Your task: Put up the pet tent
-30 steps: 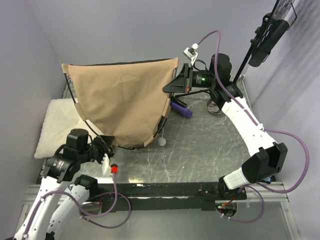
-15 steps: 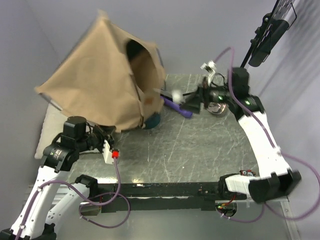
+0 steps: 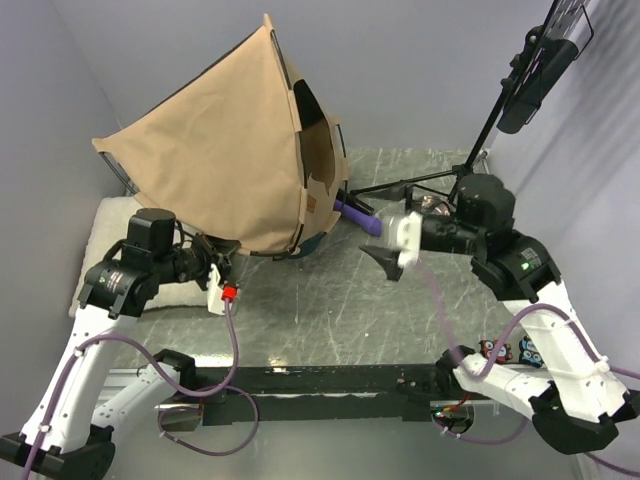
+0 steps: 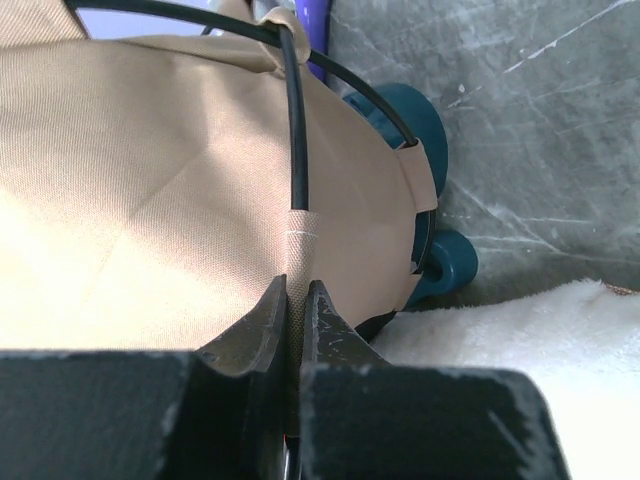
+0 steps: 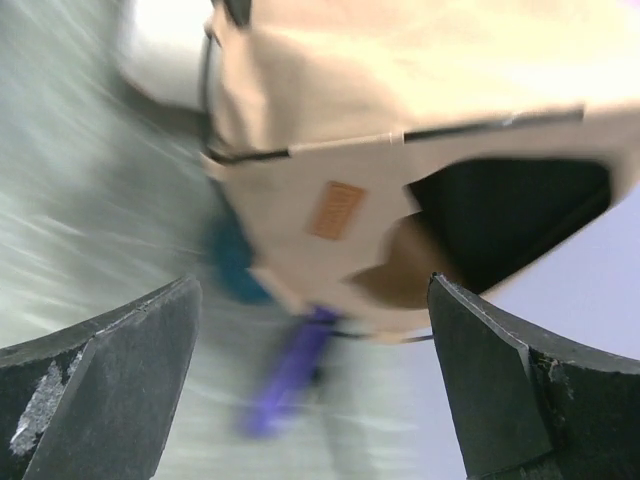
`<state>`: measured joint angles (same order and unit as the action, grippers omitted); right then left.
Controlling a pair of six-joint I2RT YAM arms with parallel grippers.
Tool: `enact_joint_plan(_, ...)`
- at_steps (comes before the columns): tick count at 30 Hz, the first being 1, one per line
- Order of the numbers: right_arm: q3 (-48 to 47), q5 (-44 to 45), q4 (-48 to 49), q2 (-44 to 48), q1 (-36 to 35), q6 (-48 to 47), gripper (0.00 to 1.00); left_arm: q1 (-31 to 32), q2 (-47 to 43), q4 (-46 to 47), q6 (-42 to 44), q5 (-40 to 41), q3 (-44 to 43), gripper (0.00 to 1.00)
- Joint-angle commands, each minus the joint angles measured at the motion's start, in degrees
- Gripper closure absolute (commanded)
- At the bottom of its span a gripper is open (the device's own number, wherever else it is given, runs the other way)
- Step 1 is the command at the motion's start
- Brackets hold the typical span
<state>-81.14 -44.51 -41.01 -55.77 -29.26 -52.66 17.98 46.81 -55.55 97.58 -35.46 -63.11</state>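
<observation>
The pet tent point(image 3: 220, 150) stands at the back left, tan fabric with its peak up and its arched doorway point(image 3: 318, 150) facing right. My left gripper point(image 3: 207, 262) sits at its near lower edge, shut on the tan pole sleeve point(image 4: 293, 270), from which a thin dark pole point(image 4: 293, 120) runs up. My right gripper point(image 3: 388, 252) hangs open over the middle of the table, apart from the tent. The right wrist view is blurred and shows the tent's brown label point(image 5: 335, 210) and dark doorway point(image 5: 510, 215) beyond my open gripper point(image 5: 312, 285).
A cream-white pillow point(image 3: 98, 225) lies under the tent's left side. A purple toy point(image 3: 360, 216) and a teal toy point(image 3: 320, 240) rest by the doorway. A metal bowl point(image 3: 432, 206) and a black stand point(image 3: 420, 184) are at the back right.
The tent, held up between my grippers, turned and opened out with its doorway to the right. My right gripper opened, let go of it and drew back toward the near right. My left gripper closed on the lower edge.
</observation>
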Motion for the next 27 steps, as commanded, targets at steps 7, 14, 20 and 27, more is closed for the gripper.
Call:
enact_joint_plan(7, 10.3, 6.0, 17.4, -1.4, -8.2, -55.0, 0.01, 0.0, 3.2, -10.0, 6.5, -6.8, -7.9, 0.99)
enact_joint_plan(14, 10.2, 6.1, 20.5, -6.3, -11.6, -67.1, 0.01, 0.0, 5.8, -13.9, 6.9, -7.6, -11.6, 0.99)
enact_joint_plan(20, 8.6, 7.1, 16.1, -9.6, -13.5, -76.8, 0.12, 0.0, 6.4, -16.1, 8.8, -7.1, -12.1, 0.99)
enact_joint_plan(27, 5.2, 9.7, 8.5, -12.8, -14.8, -83.6, 0.44, 0.0, 7.6, -17.0, 9.5, -7.1, -13.8, 0.99)
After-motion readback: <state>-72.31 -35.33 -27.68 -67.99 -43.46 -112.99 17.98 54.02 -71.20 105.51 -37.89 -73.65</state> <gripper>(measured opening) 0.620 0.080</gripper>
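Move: The right hand, open and empty, hangs off the tent's right side. The sleeved pole along the tan roof's edge, its target, lies about 12 cm to its left, 5 cm ahead and 6 cm lower. Down on the table are the purple roll, some 18 cm ahead with no offset sideways, and the teal bowl, 12 cm ahead and 12 cm left. From the left hand, that target is roughly 13 cm right, 5 cm ahead and 6 cm higher. Leftward, some 10 cm, with about 4 cm forward and 5 cm down, mostly late, the right hand comes in on the sleeved pole at the roof's right edge. Its wrist rolls nearly 60 degrees about the reach, and the wide-open fingers begin closing around the sleeve, still well apart. The left hand keeps its pinch on the near pole sleeve, easing back 2 cm. ##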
